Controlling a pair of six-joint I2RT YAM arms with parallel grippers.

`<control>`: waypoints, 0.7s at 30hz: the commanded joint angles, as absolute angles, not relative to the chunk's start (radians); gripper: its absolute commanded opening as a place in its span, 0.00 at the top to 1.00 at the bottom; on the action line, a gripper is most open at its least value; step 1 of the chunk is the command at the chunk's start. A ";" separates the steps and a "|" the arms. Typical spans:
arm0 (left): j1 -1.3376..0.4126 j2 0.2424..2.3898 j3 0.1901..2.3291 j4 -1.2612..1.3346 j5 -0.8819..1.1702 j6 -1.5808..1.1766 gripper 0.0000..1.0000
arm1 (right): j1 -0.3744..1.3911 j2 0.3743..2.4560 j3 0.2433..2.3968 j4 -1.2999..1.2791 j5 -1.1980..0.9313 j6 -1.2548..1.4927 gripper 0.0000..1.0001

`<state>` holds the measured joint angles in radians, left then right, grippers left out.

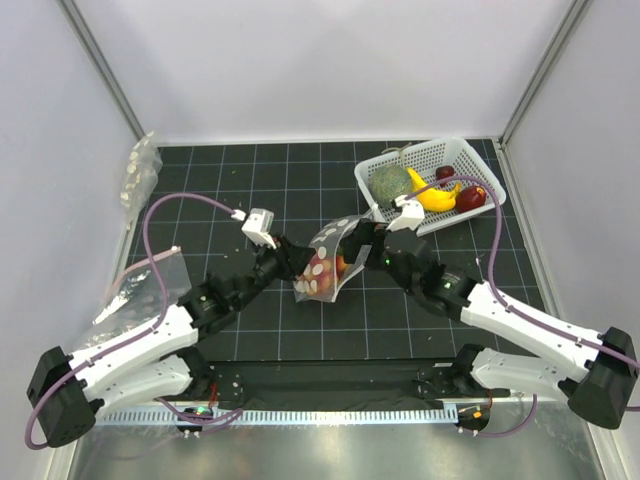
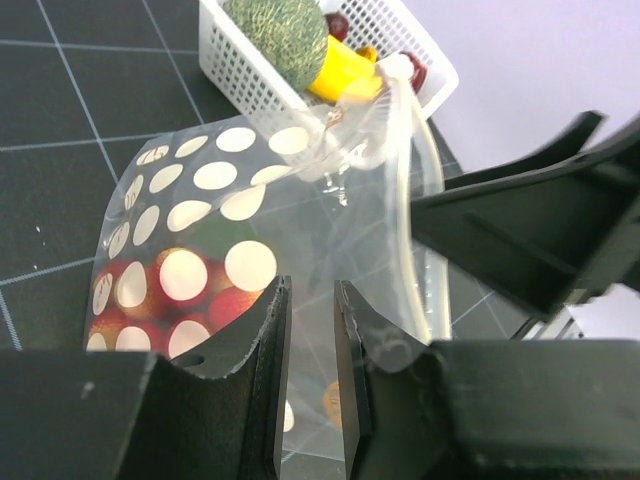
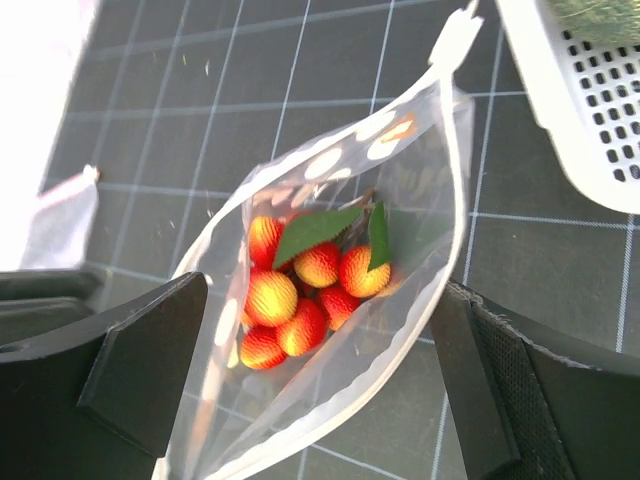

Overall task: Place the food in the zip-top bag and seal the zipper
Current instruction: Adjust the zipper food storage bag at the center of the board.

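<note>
The zip-top bag (image 1: 325, 262), clear with white dots, is at mid-table between both grippers, mouth towards the right arm. The food (image 3: 300, 290), a cluster of small red-yellow fruits with green leaves, lies inside it and shows red through the dots (image 2: 170, 290). The zipper (image 3: 366, 400) gapes, its two strips apart. My right gripper (image 3: 320, 330) is wide open, one finger on each side of the bag's mouth, touching nothing. My left gripper (image 2: 312, 290) has its jaws a narrow gap apart, with the bag's (image 2: 250, 200) clear film running through the gap and over one finger.
A white basket (image 1: 470, 160) at the back right holds a yellow banana (image 1: 437, 198), a round green vegetable (image 1: 392, 182) and dark red fruit. It stands just beyond the bag. Plain clear bags (image 1: 140, 290) lie at the left edge, with another clear bag (image 1: 138, 170) behind.
</note>
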<state>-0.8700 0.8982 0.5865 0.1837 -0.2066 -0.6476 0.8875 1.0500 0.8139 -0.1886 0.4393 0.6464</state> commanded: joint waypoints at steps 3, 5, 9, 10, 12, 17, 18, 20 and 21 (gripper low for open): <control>-0.867 0.992 0.598 0.288 -0.187 -0.646 0.73 | 0.844 0.980 0.762 -0.112 0.465 0.784 0.00; -0.867 1.026 0.609 0.304 -0.169 -0.644 0.73 | 0.819 0.988 0.739 -0.080 0.414 0.810 0.00; -0.867 1.106 0.629 0.319 -0.134 -0.638 0.73 | 0.730 1.025 0.719 -0.052 0.298 0.896 0.01; -0.867 1.114 0.629 0.334 -0.124 -0.638 0.75 | 0.718 1.037 0.716 -0.049 0.252 0.925 0.00; -0.867 1.135 0.627 0.356 -0.106 -0.637 0.76 | 0.701 1.046 0.710 -0.026 0.219 0.928 0.00; -0.867 1.157 0.627 0.382 -0.092 -0.637 0.76 | 0.701 0.987 0.683 -0.018 0.273 0.950 0.00; -0.867 1.158 0.627 0.385 -0.089 -0.635 0.76 | 0.701 0.971 0.675 -0.028 0.284 0.950 0.01; -0.867 1.158 0.627 0.388 -0.086 -0.632 0.76 | 0.701 0.939 0.675 -0.043 0.313 0.946 0.00; -0.867 1.155 0.627 0.390 -0.081 -0.630 0.75 | 0.701 0.928 0.669 -0.044 0.319 0.946 0.00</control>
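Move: The left hand's nearly shut fingers have the fruit-filled zip-top bag about 6 cm to their right, 3 cm ahead and 9 cm lower; the red fruit in it is roughly 3 cm right, level fore and aft, 12 cm below. From the wide-open right hand, the bag's middle lies some 6 cm left, 2 cm back and 10 cm below. The melon is 16 cm ahead and 7 cm right of that hand, 11 cm lower. Left hand sinks about 6 cm, shifting right towards the bag's dotted side; open right hand dips, rolling and easing right. ##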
